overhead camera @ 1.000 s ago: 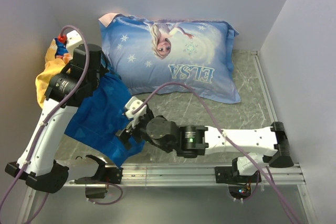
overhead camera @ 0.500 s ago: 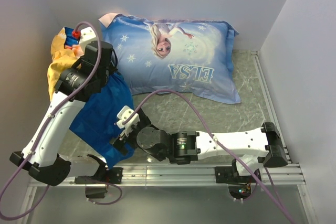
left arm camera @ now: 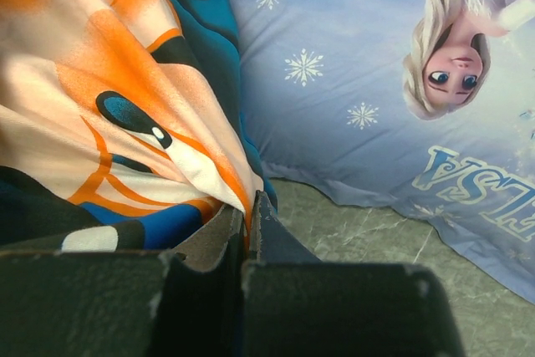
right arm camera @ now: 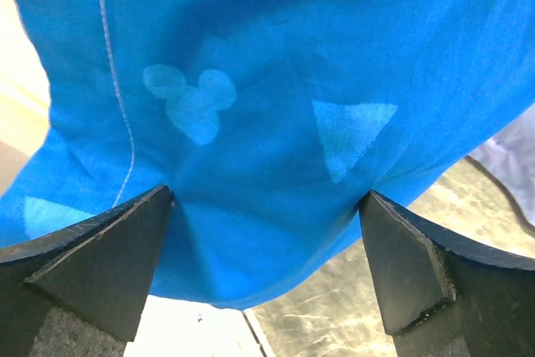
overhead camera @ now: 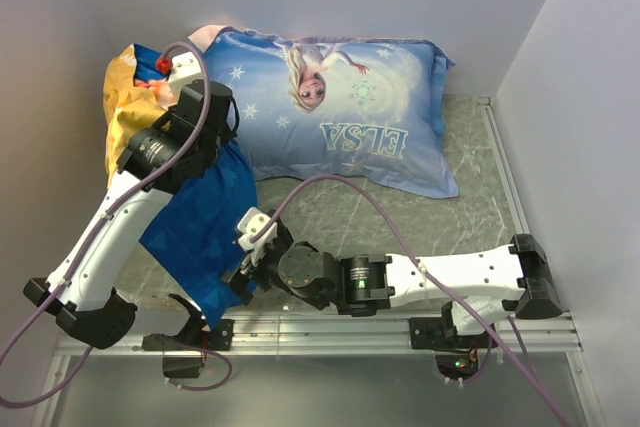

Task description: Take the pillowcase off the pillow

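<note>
The pillowcase [overhead camera: 195, 227] hangs as a long drape at the left, blue side toward the camera and yellow-orange [overhead camera: 125, 97] at its top. My left gripper [overhead camera: 160, 59] holds that top end high near the back left corner. In the left wrist view its jaws [left arm camera: 249, 202] are shut on an orange-and-white fold of the pillowcase [left arm camera: 109, 81]. My right gripper [overhead camera: 238, 269] is low at the drape's bottom end. It stands open [right arm camera: 266, 198], with a bulge of the blue pillowcase [right arm camera: 251, 81] between its fingers. The pillow is in plain view.
A light blue Elsa-print pillow [overhead camera: 340, 107] lies across the back of the marble-patterned table [overhead camera: 400, 217], close to the right of the hanging fabric. Walls close in on the left, back and right. The rail [overhead camera: 350, 327] with the arm bases runs along the near edge.
The left arm has moved a little to the right, carrying the pillowcase's top end toward the Elsa pillow. The drape hangs longer. The right gripper shifted slightly and stayed open.
</note>
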`<state>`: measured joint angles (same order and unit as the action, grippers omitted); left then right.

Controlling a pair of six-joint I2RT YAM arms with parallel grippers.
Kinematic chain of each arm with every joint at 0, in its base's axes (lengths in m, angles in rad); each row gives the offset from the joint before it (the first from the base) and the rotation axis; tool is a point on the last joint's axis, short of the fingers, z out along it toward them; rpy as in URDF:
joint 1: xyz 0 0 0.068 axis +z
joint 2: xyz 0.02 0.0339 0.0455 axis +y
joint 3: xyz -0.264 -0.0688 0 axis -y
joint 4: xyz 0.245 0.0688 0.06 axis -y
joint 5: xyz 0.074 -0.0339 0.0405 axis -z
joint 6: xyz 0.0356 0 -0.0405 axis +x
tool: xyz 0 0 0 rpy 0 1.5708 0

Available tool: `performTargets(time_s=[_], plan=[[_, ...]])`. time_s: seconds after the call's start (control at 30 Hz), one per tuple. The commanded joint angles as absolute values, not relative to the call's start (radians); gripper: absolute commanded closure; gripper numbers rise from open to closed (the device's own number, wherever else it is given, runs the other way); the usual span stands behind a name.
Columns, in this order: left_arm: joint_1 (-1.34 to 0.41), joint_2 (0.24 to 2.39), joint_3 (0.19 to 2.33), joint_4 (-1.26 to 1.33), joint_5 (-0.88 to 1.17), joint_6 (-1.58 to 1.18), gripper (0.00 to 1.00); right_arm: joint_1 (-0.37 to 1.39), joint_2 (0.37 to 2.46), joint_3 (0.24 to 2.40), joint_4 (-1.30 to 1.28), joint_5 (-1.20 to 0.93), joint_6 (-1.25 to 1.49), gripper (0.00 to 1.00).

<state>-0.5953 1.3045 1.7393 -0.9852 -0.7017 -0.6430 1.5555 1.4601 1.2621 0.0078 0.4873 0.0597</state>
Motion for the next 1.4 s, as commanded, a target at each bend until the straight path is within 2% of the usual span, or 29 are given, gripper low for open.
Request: performTargets(time_s=[0.0, 0.57, 0.67, 0.77, 0.8, 0.83, 0.9, 0.97, 1.07, 1.1, 1.17, 1.2, 1.3, 1.37], plan=[[-0.637, 1.298, 1.815, -0.778, -0.664, -0.667, 1.00, 1.571, 1.391, 1.238, 0.107, 0.423, 0.103, 0.00], [-0.707, 1.310, 1.832, -0.778, -0.663, -0.690, 1.00, 1.542, 1.529, 1.338, 0.025, 0.658, 0.163, 0.00], [-0.721, 1.310, 1.835, -0.769, -0.647, -0.692, 1.00, 1.529, 1.503, 1.312, 0.041, 0.663, 0.179, 0.06], [-0.727, 1.304, 1.839, -0.762, -0.635, -0.692, 1.00, 1.523, 1.464, 1.296, 0.040, 0.666, 0.183, 0.38], [-0.726, 1.299, 1.839, -0.761, -0.634, -0.690, 1.00, 1.525, 1.454, 1.296, 0.035, 0.676, 0.193, 0.69], [-0.726, 1.299, 1.842, -0.758, -0.630, -0.690, 1.00, 1.525, 1.431, 1.298, 0.025, 0.690, 0.196, 0.82], [-0.726, 1.295, 1.848, -0.756, -0.626, -0.686, 0.99, 1.525, 1.405, 1.296, 0.018, 0.698, 0.205, 1.00], [-0.726, 1.289, 1.858, -0.750, -0.626, -0.680, 0.94, 1.525, 1.368, 1.293, 0.006, 0.709, 0.216, 1.00], [-0.726, 1.275, 1.871, -0.713, -0.617, -0.649, 0.74, 1.525, 1.325, 1.285, -0.024, 0.735, 0.250, 1.00], [-0.727, 1.269, 1.885, -0.701, -0.603, -0.629, 0.60, 1.525, 1.318, 1.282, -0.032, 0.748, 0.262, 1.00], [-0.726, 1.262, 1.897, -0.648, -0.574, -0.600, 0.46, 1.522, 1.298, 1.278, -0.057, 0.781, 0.279, 1.00], [-0.727, 1.262, 1.907, -0.626, -0.545, -0.577, 0.36, 1.522, 1.292, 1.278, -0.063, 0.788, 0.287, 1.00], [-0.726, 1.273, 1.953, -0.555, -0.499, -0.519, 0.24, 1.511, 1.273, 1.282, -0.089, 0.792, 0.323, 1.00], [-0.726, 1.304, 2.012, -0.545, -0.462, -0.485, 0.21, 1.491, 1.269, 1.289, -0.130, 0.788, 0.359, 1.00]])
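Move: The right hand, open and pointing left, has the loose blue hanging part of the pillowcase almost between its fingers: about 3 cm ahead, 1 cm to its left, 1 cm lower. The Elsa pillow lies some 45 cm ahead of it, 17 cm right, 24 cm below. From the left hand, still pinching the pillowcase higher up, that blue part is about 20 cm back, level sideways, 9 cm down; the yellow flap is roughly 18 cm left, 5 cm ahead, 15 cm below. The right fingers close and pinch the blue cloth after easing forward and slightly down, then draw it right about 6 cm with some forward travel and a small lift, yawing clockwise nearly 20 degrees. The left hand keeps its grip while creeping right, then opens, lets the pillowcase go and rises about 14 cm, tipping its fingers up. ##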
